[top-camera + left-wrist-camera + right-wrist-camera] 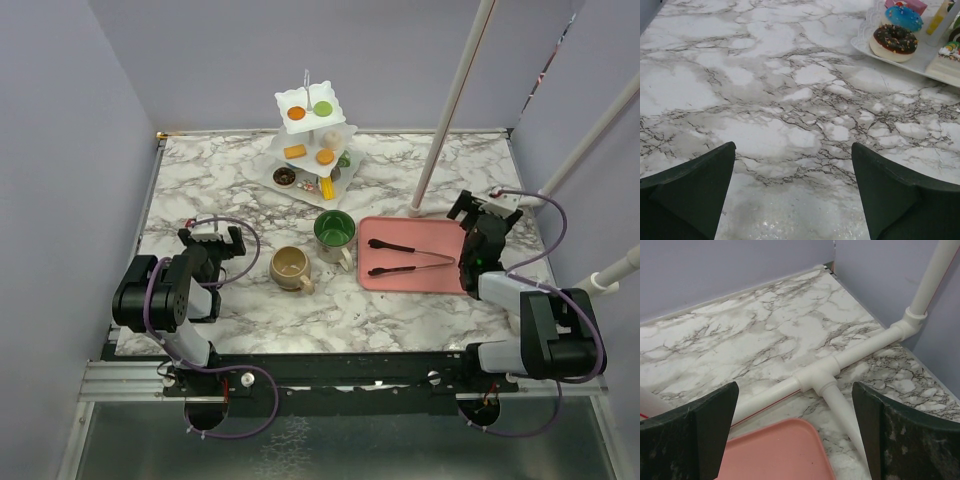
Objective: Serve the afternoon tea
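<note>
The white three-tier stand [282,99] stands at the back centre of the marble table, with small toy pastries on every tier, among them a chocolate donut [285,176]. The left wrist view shows that chocolate donut [892,40] and a blue donut [903,17] on the bottom tier [880,57]. A green-inside mug [334,230] and a beige mug [289,266] stand in the middle. My left gripper [212,238] [793,146] hangs open over bare marble, left of the mugs. My right gripper [478,208] [795,386] is open at the pink tray's far right corner.
A pink tray [410,270] [775,450] right of the mugs holds a pair of black tongs [410,257]. A white pipe frame [450,110] [840,365] rises from the table's right back part. Purple walls close in the back and both sides.
</note>
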`<state>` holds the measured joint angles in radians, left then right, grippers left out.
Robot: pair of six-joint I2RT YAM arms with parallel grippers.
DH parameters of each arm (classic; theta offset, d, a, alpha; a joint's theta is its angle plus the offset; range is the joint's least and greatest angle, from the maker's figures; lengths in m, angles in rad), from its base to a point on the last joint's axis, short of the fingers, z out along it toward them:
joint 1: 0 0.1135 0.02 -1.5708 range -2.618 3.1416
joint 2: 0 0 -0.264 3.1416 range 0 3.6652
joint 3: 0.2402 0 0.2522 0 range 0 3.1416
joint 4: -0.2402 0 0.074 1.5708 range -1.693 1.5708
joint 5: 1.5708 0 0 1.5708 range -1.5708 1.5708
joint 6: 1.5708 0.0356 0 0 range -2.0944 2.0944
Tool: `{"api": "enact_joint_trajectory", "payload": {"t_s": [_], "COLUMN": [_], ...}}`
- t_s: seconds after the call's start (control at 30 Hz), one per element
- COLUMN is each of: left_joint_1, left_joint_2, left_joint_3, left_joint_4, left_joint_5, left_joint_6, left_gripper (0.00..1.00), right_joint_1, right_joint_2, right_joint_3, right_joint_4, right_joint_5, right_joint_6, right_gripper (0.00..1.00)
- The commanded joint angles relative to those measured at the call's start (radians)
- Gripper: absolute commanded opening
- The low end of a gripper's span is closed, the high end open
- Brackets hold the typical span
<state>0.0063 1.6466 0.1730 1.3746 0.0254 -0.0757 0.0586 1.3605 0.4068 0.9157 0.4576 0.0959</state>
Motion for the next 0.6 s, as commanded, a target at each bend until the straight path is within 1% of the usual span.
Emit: {"api": "enact_joint_trajectory", "payload": {"t_s": [0.0,0.07,0.13,0.2,0.27,0.33,0.37,0.43,0.5,0.57], "left_joint_1": [-0.005,-0.005,-0.005,-0.005,-0.005,-0.005,-0.005,-0.005,-0.005,-0.005], "left_joint_2": [0.007,0.010,0.009,0.008,0.008,0.009,0.009,0.009,0.009,0.009], "left_joint_3": [0.032,0.037,0.037,0.036,0.037,0.041,0.045,0.051,0.052,0.052], "left_joint_4": [0.037,0.034,0.033,0.033,0.032,0.027,0.018,0.006,0.003,0.001], "left_joint_5": [-0.079,-0.079,-0.079,-0.078,-0.077,-0.077,-0.077,-0.077,-0.078,-0.078], "left_joint_6": [0.000,0.000,-0.001,-0.001,0.000,0.002,0.004,0.007,0.009,0.009], "left_gripper": [0.99,0.99,0.99,0.99,0.99,0.99,0.99,0.99,0.99,0.99], "right_joint_1": [-0.003,-0.003,-0.003,-0.003,-0.003,-0.003,-0.009,-0.047,-0.054,-0.054], "right_joint_2": [-0.049,-0.053,-0.036,0.020,0.074,0.140,0.152,0.139,0.162,0.166], "right_joint_3": [-0.040,-0.074,-0.125,-0.156,-0.137,-0.134,-0.125,-0.125,-0.165,-0.171], "right_joint_4": [-0.033,-0.008,0.052,0.163,0.183,0.245,0.250,0.204,0.289,0.303], "right_joint_5": [-0.091,-0.102,-0.098,-0.111,-0.140,-0.145,-0.160,-0.211,-0.197,-0.196], "right_joint_6": [-0.021,-0.038,-0.029,-0.044,-0.066,-0.069,-0.067,-0.032,-0.038,-0.042], "right_gripper": [1.00,1.00,1.00,1.00,1.00,1.00,1.00,1.00,1.00,1.00]}}
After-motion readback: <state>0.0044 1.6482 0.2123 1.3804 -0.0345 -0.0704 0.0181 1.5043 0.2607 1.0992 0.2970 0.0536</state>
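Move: Neither hand holds anything. The pink tray with the two tongs has its middle about 16 cm left of the right hand, some 8 cm back and 16 cm below. At about that depth too, the white pipe junction lies roughly 5 cm ahead and 1 cm left, and the green mug 35 cm left and 4 cm back. From the left hand the tray is some 47 cm right, 6 cm back and 8 cm below. The open, empty right hand sinks about 7 cm beside the pink tray, easing back 2 cm. ##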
